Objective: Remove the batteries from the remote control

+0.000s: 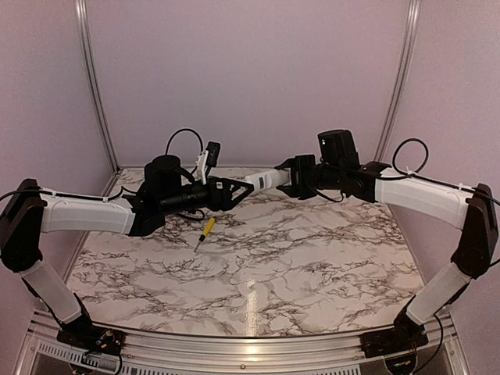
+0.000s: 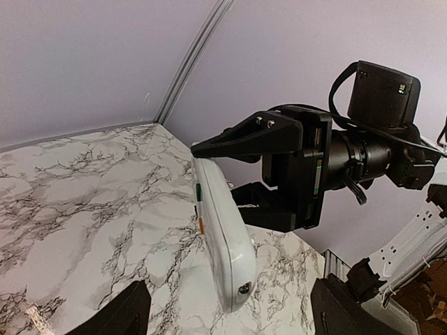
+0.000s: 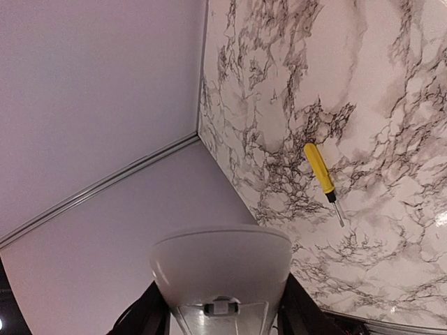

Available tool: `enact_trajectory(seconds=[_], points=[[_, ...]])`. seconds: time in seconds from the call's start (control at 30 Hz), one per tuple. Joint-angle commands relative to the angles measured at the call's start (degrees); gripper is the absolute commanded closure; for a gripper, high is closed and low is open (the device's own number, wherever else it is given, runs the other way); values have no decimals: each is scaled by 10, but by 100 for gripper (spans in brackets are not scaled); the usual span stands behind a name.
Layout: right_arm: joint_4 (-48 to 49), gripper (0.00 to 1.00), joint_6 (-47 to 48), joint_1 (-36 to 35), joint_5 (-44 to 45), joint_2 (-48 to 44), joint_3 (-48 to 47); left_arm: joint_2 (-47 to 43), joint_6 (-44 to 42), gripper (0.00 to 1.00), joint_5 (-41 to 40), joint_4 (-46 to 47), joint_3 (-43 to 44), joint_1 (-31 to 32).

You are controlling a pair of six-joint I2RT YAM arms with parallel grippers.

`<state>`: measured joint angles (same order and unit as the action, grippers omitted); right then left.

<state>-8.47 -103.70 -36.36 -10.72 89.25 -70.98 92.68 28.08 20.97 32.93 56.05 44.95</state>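
The remote control (image 1: 264, 179) is a slim white bar held in the air above the far middle of the table. My right gripper (image 1: 291, 178) is shut on its right end. In the right wrist view the remote control (image 3: 221, 269) fills the space between the two black fingers (image 3: 149, 315). My left gripper (image 1: 241, 190) is open at the remote's free left end. In the left wrist view that rounded end (image 2: 236, 283) hangs between my left gripper's (image 2: 234, 315) spread fingers (image 2: 119, 314) without touching either. The batteries are hidden.
A yellow-handled screwdriver (image 1: 205, 229) lies on the marble table (image 1: 312, 266), left of centre and below the left gripper; it also shows in the right wrist view (image 3: 320, 171). Purple walls with metal corner rails (image 1: 95, 86) close in the back and sides.
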Motion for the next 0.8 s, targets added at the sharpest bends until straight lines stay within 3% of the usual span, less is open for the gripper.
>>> enact_trajectory(seconds=[0.0, 0.63, 0.77], points=[[7, 86, -24, -10, 23, 7, -30, 20, -1, 18, 9, 24, 31, 6], [5, 86, -16, -13, 7, 9, -37, 68, 2, 43, -15, -11, 84, 18], [4, 86, -14, -13, 4, 8, -37, 74, 1, 45, -28, -16, 96, 22]])
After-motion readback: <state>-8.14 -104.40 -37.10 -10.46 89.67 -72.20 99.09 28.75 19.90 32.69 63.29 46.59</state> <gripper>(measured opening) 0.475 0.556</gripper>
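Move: The remote control, held in the right fingers, has its middle some 6 cm to the right of the left hand, about 3 cm ahead and roughly 1 cm higher. The yellow screwdriver lies on the table about 13 cm to the left of the left hand, 8 cm ahead and 25 cm below. From the right hand the remote's middle is about 5 cm to the left, 1 cm back and 1 cm lower. Left hand eases about 3 cm right, slightly forward, around the remote's free end, fingers closing partway; right keeps hold. ##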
